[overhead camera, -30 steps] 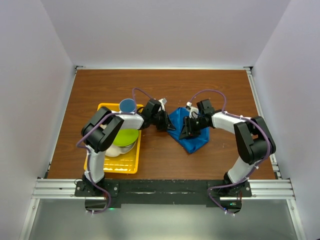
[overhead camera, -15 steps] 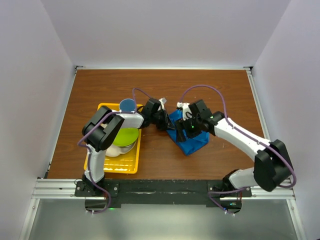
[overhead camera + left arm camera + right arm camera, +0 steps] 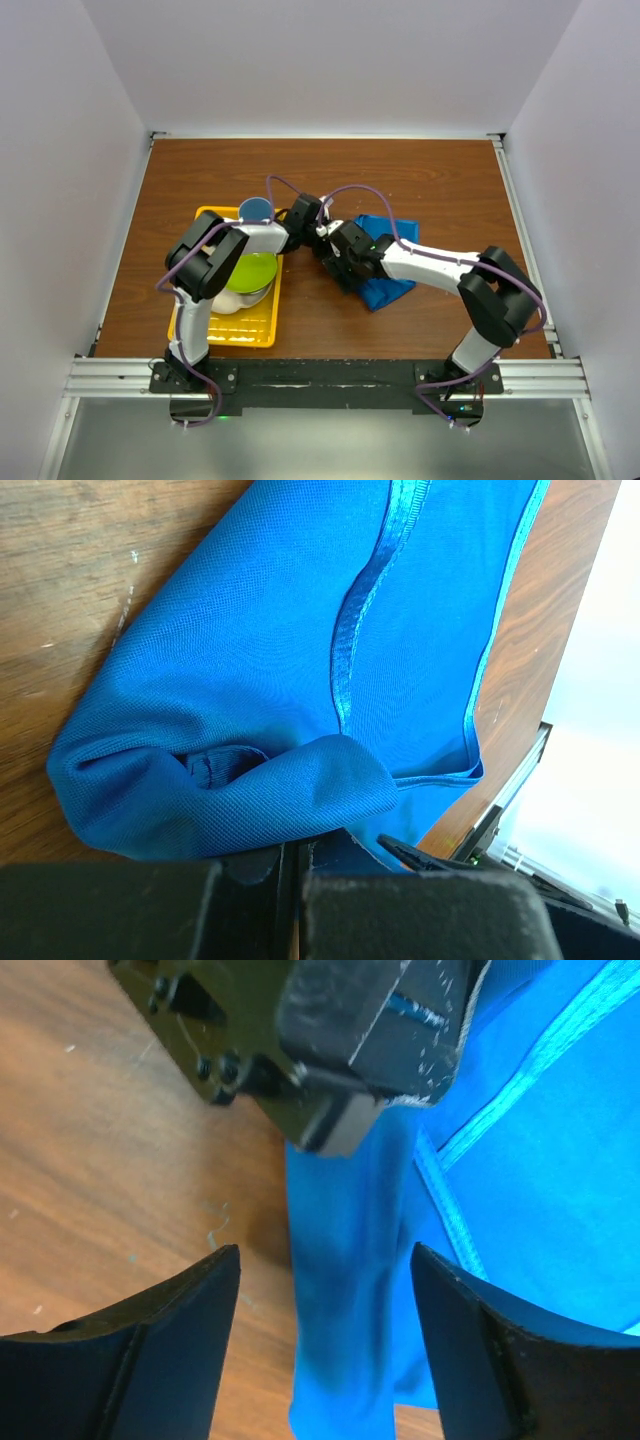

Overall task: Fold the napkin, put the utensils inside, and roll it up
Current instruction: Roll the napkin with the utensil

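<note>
The bright blue napkin [image 3: 386, 284] lies bunched on the brown table, right of the yellow tray. My left gripper [image 3: 325, 243] is at its left corner and shut on the cloth. In the left wrist view a fold of the napkin [image 3: 260, 680] lies over the closed fingertips of that gripper [image 3: 295, 852]. My right gripper [image 3: 338, 262] sits right beside it, open. In the right wrist view this gripper [image 3: 325, 1250] straddles a narrow hanging fold of the napkin [image 3: 345, 1290], with the left gripper [image 3: 380, 1020] just above. The utensils are hidden or out of view.
The yellow tray [image 3: 255, 335] sits at the left and holds a green bowl [image 3: 250, 272] and a blue cup [image 3: 255, 210]. The right arm [image 3: 430, 262] stretches across the napkin. White walls enclose the table on three sides.
The right arm has swung left across the napkin, next to the left gripper, and its jaws have opened wide. The left gripper has stayed shut in place.
</note>
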`<state>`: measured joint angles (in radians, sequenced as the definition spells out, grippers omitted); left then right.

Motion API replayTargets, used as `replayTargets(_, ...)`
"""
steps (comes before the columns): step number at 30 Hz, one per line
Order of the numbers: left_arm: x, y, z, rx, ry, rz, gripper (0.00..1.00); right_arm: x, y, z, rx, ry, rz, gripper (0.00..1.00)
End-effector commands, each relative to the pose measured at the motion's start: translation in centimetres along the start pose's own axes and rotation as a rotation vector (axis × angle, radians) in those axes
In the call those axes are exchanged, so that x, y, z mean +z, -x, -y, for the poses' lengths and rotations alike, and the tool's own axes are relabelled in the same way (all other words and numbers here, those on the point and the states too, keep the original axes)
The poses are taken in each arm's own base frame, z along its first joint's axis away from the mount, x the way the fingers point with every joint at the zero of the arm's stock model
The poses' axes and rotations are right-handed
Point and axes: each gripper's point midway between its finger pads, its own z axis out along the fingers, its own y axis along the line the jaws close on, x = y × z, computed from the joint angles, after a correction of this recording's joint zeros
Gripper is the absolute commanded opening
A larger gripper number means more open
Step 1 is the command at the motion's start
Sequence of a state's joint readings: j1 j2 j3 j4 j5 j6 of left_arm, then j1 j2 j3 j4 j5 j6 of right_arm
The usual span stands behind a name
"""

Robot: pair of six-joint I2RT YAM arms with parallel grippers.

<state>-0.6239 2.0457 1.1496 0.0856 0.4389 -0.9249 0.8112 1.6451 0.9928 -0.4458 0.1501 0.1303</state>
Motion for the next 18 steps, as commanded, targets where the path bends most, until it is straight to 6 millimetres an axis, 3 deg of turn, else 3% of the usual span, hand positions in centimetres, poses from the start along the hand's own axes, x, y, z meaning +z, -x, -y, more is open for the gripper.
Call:
replayTargets(1,0.1,-3.7,-8.5,-0.087,0.29,-0.102,0.0,0.1,2.5,1.4,0.016,-0.107,0.09,0.62)
replayTargets(2,0.1,-3.7,-8.4,-0.087,0.286,-0.105,0.0,0.5,1.7,0.9,0.014,-0.078,0.07,0.57)
replayTargets(3,-0.1,-3.5,-8.2,-0.09,0.279,-0.103,0.0,1.0,0.8,0.7,0.019,-0.07,0.036,0.43)
replayTargets(4,-0.2,-3.3,-8.0,-0.097,0.267,-0.104,0.0,1.1,0.9,0.7,0.029,-0.07,0.031,0.35)
replayTargets(6,-0.7,-2.6,-7.0,-0.077,0.238,-0.089,0.0,1.5,-0.2,-0.2,0.083,-0.005,0.009,0.27)
replayTargets(7,-1.1,-1.9,-6.5,-0.066,0.226,-0.075,0.0,1.7,-0.2,0.4,0.134,0.017,0.005,0.21)
replayTargets(9,-2.1,-0.5,-4.8,-0.019,0.196,-0.046,0.0,1.8,-0.2,-1.0,0.229,0.144,-0.005,0.13)
replayTargets(10,-2.6,0.4,-4.1,0.0,0.188,-0.026,0.02,1.8,0.5,-1.1,0.276,0.194,0.024,0.08)
replayTargets(12,-4.2,2.5,-1.4,0.069,0.154,0.021,0.12,2.2,-0.8,-1.8,0.37,0.291,0.002,0.01)
replayTargets(13,-4.9,3.4,-0.7,0.089,0.15,0.044,0.15,1.6,0.4,-2.7,0.396,0.412,0.049,0.0)
replayTargets(14,-6.2,4.0,0.7,0.11,0.138,0.063,0.23,1.7,-0.6,-3.4,0.407,0.472,0.043,0.0)
replayTargets(16,-7.9,6.0,2.9,0.161,0.114,0.124,0.3,0.3,0.6,-4.9,0.403,0.657,0.1,0.0)
replayTargets(18,-10.2,7.0,5.5,0.21,0.061,0.185,0.38,0.0,0.4,-5.7,0.414,0.771,0.072,0.0)
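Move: The right hand, open, straddles the napkin's rolled left edge, which lies about 1 cm ahead of it and 1 cm below. The napkin's flat part has its middle some 9 cm to the right and 5 cm ahead, about 2 cm below. For the left hand, shut on the roll's far end right at its tips, the stretch between the right fingers is about 7 cm back and 6 cm to the right; the yellow tray's middle is about 26 cm left and 6 cm back. Sinking about a centimetre, the right fingers shut from wide open and pinch the napkin's rolled edge. The hand then slides some 2 cm left with it, the wrist rolling about 30 degrees so that the tips swing leftward. Late on, the left hand opens a third of the way, lets go of the far end and rises about 4 cm, drawing off left and slightly forward. ##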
